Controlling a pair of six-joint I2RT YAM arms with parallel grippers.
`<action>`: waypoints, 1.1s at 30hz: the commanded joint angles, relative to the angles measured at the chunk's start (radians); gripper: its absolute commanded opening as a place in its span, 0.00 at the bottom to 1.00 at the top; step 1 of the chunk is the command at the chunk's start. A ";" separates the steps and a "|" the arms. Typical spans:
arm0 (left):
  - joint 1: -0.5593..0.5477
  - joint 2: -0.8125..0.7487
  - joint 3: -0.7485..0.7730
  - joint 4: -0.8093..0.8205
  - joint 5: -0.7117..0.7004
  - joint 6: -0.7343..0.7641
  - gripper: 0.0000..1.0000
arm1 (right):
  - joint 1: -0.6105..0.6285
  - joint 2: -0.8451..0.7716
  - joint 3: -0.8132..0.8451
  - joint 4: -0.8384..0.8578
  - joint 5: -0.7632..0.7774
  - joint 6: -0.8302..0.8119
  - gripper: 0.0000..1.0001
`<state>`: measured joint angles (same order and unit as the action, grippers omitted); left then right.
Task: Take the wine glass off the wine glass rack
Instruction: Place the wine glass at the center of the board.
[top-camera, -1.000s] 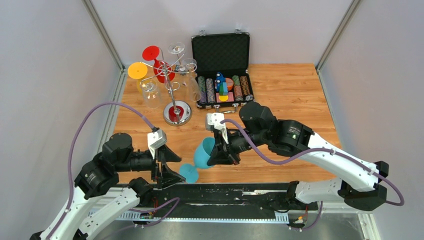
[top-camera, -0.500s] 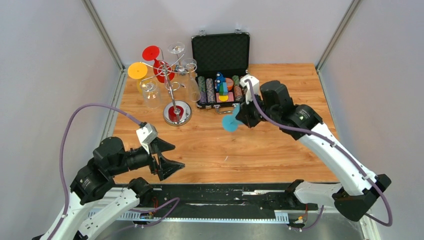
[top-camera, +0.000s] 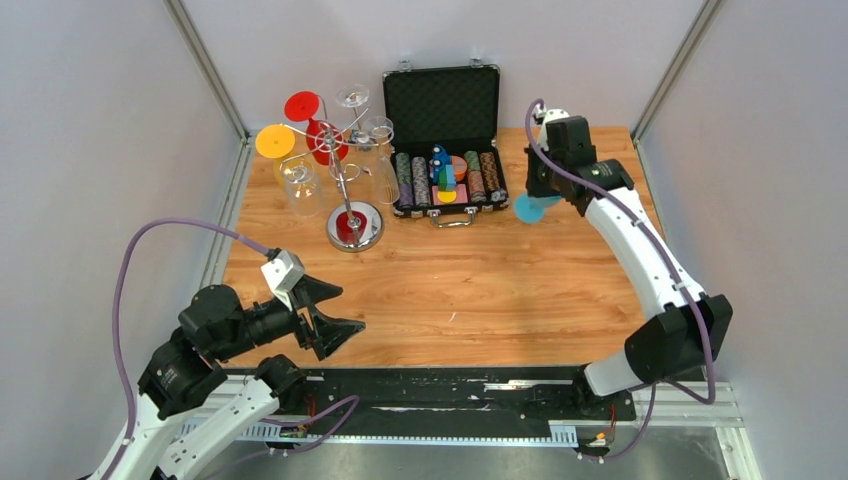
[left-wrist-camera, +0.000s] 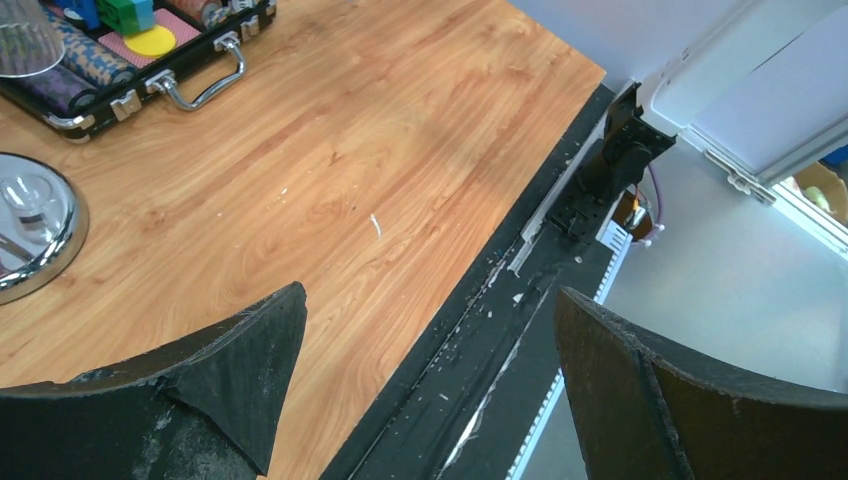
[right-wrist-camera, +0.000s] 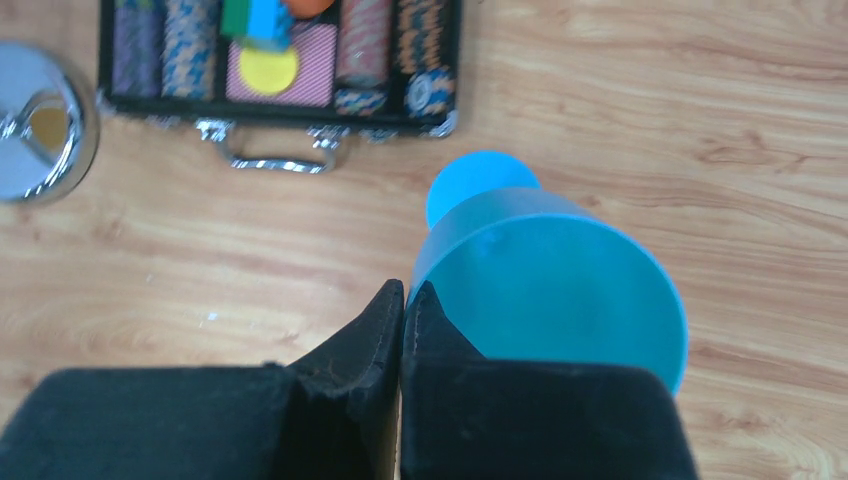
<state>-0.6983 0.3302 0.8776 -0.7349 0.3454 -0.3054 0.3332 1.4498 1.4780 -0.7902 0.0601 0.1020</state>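
The chrome wine glass rack (top-camera: 354, 228) stands at the back left, its round base also in the left wrist view (left-wrist-camera: 40, 255) and the right wrist view (right-wrist-camera: 60, 150). Red (top-camera: 318, 122), yellow (top-camera: 277, 142) and clear (top-camera: 303, 187) glasses hang from its wire arms. My right gripper (top-camera: 537, 188) is at the back right, shut on the rim of a blue wine glass (right-wrist-camera: 560, 280), one finger inside the bowl and one outside (right-wrist-camera: 404, 292). The glass's blue foot (top-camera: 529, 208) hangs just above the wood. My left gripper (top-camera: 338, 325) stands wide open with nothing between its fingers (left-wrist-camera: 428, 295), over the table's near edge.
An open black chip case (top-camera: 444, 182) with stacked chips lies between the rack and the blue glass; its handle (left-wrist-camera: 205, 85) faces the front. White walls close in left, right and back. A black rail (top-camera: 450, 385) runs along the near edge.
My right arm has swung from the front middle to the back right, carrying the blue glass past the chip case. My left gripper has moved slightly away from the near edge, still open.
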 joint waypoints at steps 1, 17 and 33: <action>0.002 0.019 -0.008 0.032 -0.042 -0.013 1.00 | -0.094 0.069 0.117 0.057 0.020 0.010 0.00; 0.002 0.023 -0.012 0.035 -0.039 -0.012 1.00 | -0.257 0.369 0.359 0.008 0.049 0.029 0.00; 0.002 0.027 -0.012 0.036 -0.046 -0.014 1.00 | -0.294 0.549 0.521 -0.078 0.047 0.028 0.00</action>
<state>-0.6983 0.3546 0.8703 -0.7353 0.3069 -0.3092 0.0582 1.9808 1.9263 -0.8410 0.1127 0.1123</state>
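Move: The right hand already holds the blue wine glass by its rim. Its goal is the bare board right of the chip case, about 14 cm ahead, 11 cm right and 24 cm below. The case lies some 16 cm ahead and 23 cm left; the wine glass rack is around 4 cm ahead and 48 cm left. From the left hand, that bare spot is roughly 41 cm ahead, 60 cm right and 30 cm down. Keeping its pinch on the rim of the blue glass, the right hand carries it forward about 13 cm and rightwards some 10 cm, away from the chip case, first level, then slowing and sinking about 6 cm towards the bare board. The wrist turns clockwise by nearly 20 degrees and tips slightly further down; the fingers stay shut. ##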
